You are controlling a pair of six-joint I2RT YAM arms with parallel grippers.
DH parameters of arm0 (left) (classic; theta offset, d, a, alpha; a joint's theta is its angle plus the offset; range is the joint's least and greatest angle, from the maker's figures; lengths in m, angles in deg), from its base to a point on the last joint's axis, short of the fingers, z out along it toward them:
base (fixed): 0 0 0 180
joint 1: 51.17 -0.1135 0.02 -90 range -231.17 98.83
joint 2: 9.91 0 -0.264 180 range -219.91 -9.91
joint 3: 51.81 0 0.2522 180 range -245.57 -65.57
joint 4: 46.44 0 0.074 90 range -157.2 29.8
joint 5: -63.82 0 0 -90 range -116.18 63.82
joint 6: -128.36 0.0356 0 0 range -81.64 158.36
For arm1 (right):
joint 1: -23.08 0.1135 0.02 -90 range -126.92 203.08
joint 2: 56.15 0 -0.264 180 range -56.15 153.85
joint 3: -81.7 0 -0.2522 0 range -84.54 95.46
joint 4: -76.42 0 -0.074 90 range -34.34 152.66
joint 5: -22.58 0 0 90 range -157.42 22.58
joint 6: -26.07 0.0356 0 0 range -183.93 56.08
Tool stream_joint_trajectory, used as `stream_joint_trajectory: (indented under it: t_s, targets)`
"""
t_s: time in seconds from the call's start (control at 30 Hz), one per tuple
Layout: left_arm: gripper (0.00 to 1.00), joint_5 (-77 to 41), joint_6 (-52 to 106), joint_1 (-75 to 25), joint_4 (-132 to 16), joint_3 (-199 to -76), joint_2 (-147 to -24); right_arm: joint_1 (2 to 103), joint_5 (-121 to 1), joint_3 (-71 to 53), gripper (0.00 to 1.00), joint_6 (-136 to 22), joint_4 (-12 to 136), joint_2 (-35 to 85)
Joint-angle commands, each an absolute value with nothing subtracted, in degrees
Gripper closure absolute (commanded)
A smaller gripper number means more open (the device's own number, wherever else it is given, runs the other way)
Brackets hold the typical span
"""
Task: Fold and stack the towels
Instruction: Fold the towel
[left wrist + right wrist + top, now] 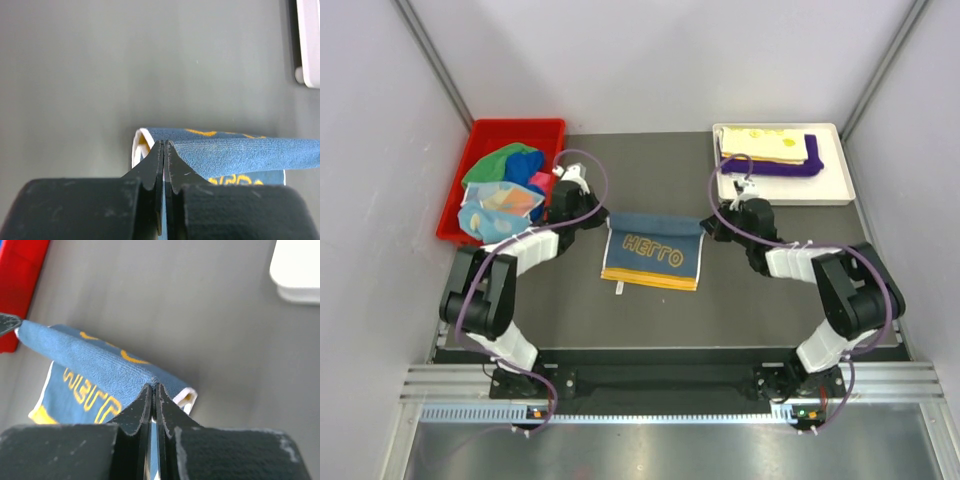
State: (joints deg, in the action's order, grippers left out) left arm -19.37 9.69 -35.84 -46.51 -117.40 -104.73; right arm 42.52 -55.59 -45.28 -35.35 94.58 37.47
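Note:
A navy towel (653, 252) with yellow lettering hangs stretched between my two grippers, its lower yellow-bordered edge resting on the dark table. My left gripper (601, 222) is shut on the towel's upper left corner, and my right gripper (708, 228) is shut on the upper right corner. In the left wrist view the closed jaws of the left gripper (164, 143) pinch the folded blue edge of the towel (240, 152). The right wrist view shows the right gripper (153, 386) pinching the same towel (95, 365). A folded yellow towel (765, 143) lies on a purple towel (790, 169).
A red bin (480, 135) at the back left holds crumpled towels (500, 190) in green, blue, pink and orange with teal. A white tray (830, 185) at the back right carries the folded stack. Grey walls close in both sides and the back.

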Motion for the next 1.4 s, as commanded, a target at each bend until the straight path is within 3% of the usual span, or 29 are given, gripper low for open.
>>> stream_joint_trajectory:
  t_s: [0.0, 0.6, 1.37]
  targets:
    - [1.0, -19.9, 9.0, -36.3, -42.2, -114.3, -98.8, 43.9, -57.2, -49.2, 0.99, -34.6, 99.7, 31.9]
    - [1.0, -18.2, 7.0, -36.3, -43.4, -100.0, -88.6, 53.2, -64.7, -60.0, 0.99, -32.5, 99.9, 23.2]
    - [1.0, -19.9, 5.6, -34.1, -45.5, -93.6, -82.3, 57.4, -67.2, -67.8, 0.98, -30.5, 102.7, 19.2]
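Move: I already hold the towel's far edge, one end in each hand, about 6 or 7 cm above the table. The towel's near left corner is roughly 13 cm back and 2 cm left of my left hand; its white tag is some 14 cm back and 2 cm right. The towel's near right corner is about 13 cm back and 1 cm left of my right hand. The white tray is some 21 cm ahead and 23 cm right. I bring both hands back towards myself together, about 11 cm, quickly at first and then easing off, carrying the pinched edge over the HELLO towards the towel's near yellow edge. On the way my hands sink about 2 cm and drift slightly left. Both grippers stay shut on the cloth and the wrists barely turn. ##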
